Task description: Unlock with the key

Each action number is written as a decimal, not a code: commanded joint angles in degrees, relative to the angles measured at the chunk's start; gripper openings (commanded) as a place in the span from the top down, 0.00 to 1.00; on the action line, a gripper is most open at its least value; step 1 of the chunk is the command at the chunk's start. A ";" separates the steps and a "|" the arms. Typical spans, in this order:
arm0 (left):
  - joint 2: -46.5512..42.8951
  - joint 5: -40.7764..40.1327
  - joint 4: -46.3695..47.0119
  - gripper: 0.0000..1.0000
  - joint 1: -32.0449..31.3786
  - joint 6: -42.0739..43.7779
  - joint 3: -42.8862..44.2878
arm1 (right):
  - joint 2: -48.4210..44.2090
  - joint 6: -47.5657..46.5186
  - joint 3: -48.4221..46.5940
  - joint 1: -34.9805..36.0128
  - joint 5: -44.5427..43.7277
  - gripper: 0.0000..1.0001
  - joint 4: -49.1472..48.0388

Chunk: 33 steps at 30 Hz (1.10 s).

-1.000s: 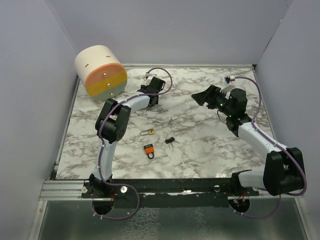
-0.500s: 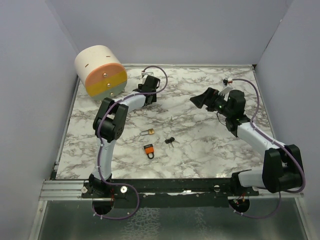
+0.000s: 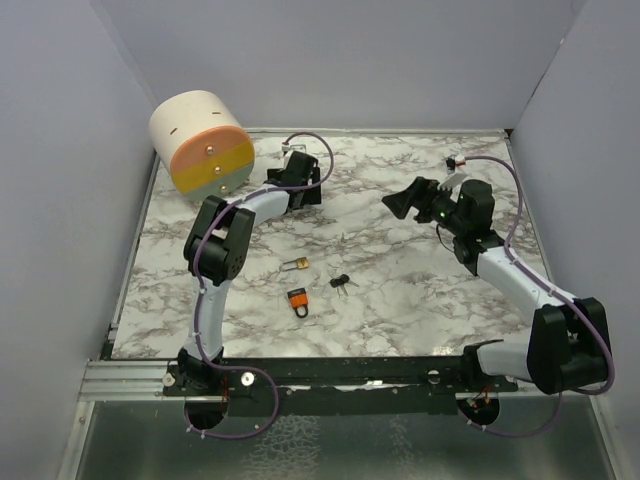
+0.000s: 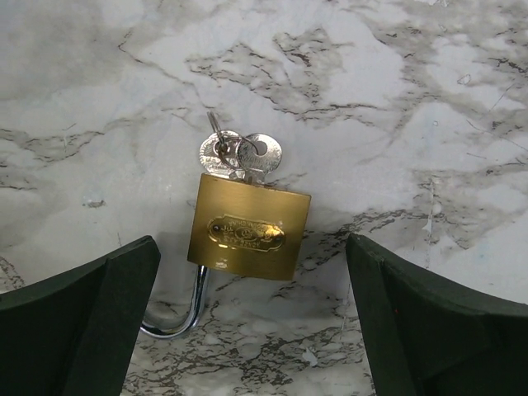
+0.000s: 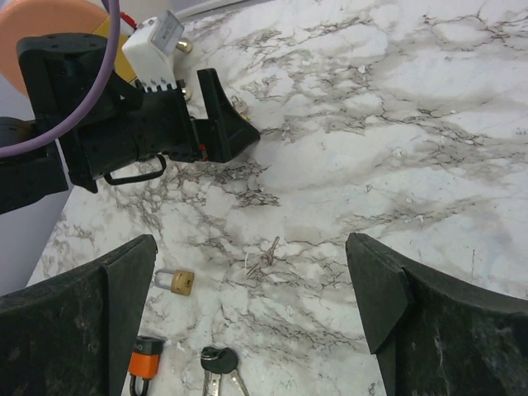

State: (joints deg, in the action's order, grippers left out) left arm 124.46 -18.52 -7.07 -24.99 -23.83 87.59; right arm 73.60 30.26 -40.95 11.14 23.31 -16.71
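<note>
A brass padlock lies flat on the marble table, with a bunch of silver keys at its far end. Its chrome shackle curves out to the lower left, partly behind my left finger. My left gripper stands open just above the padlock, a finger on either side, touching nothing. In the top view the left gripper hides this padlock. My right gripper hangs open and empty above the table's right middle; in its own view the right gripper looks down on loose keys.
A small brass padlock, an orange padlock and black-headed keys lie near the front middle. A thin silver key pair lies behind them. A cream, orange and yellow cylinder stands at the back left. Grey walls enclose the table.
My left gripper has opened wide, leaving the brass padlock lying free on the table, and shifted slightly left. My right gripper has opened a little further.
</note>
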 commanded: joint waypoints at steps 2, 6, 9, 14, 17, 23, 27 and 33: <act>-7.33 -0.06 0.35 0.01 0.17 -0.03 -1.67 | 2.70 -1.74 -2.98 -0.24 0.62 0.00 4.17; -14.50 1.47 4.87 0.01 0.21 -0.23 -5.31 | 4.46 -2.59 -2.11 -0.17 3.10 0.04 2.38; -21.48 3.75 11.87 0.01 0.21 -1.32 -12.30 | 6.01 -5.97 -3.29 0.89 2.87 0.07 5.11; -30.18 12.36 19.90 0.01 0.18 -4.26 -22.05 | 9.27 -12.78 -8.14 6.07 -1.06 0.12 11.50; -33.24 15.98 21.88 0.03 0.21 -5.11 -26.92 | 12.56 -14.72 -11.52 9.47 -2.39 0.16 14.58; -40.91 19.30 24.65 0.03 0.07 -5.31 -37.61 | 20.92 -18.13 -18.01 17.25 -9.95 0.17 19.50; -45.40 19.54 24.97 0.04 0.11 -5.66 -42.86 | 25.39 -17.66 -19.77 19.77 -11.43 0.20 19.81; -48.80 19.82 23.96 0.05 0.08 -6.40 -46.01 | 29.17 -17.92 -22.40 20.79 -12.36 0.34 21.15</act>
State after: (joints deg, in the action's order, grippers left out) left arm 78.22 -0.54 15.00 -24.97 -29.32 42.63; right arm 100.90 13.39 -60.20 31.57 14.11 2.96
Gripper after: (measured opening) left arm 0.956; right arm 0.685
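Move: The loose keys lie about 14 cm left of the right hand, 2 cm ahead and 17 cm down; from them, the long-shackle padlock is 9 cm left and 6 cm back, the black-headed keys 10 cm straight back. The left hand's open fingers straddle the keyed brass padlock just below; the long-shackle padlock lies some 17 cm straight back and 3 cm below that hand. Right hand sinks 13 cm and swings left towards the loose keys, fingers narrowing; left hand retreats back and up. ##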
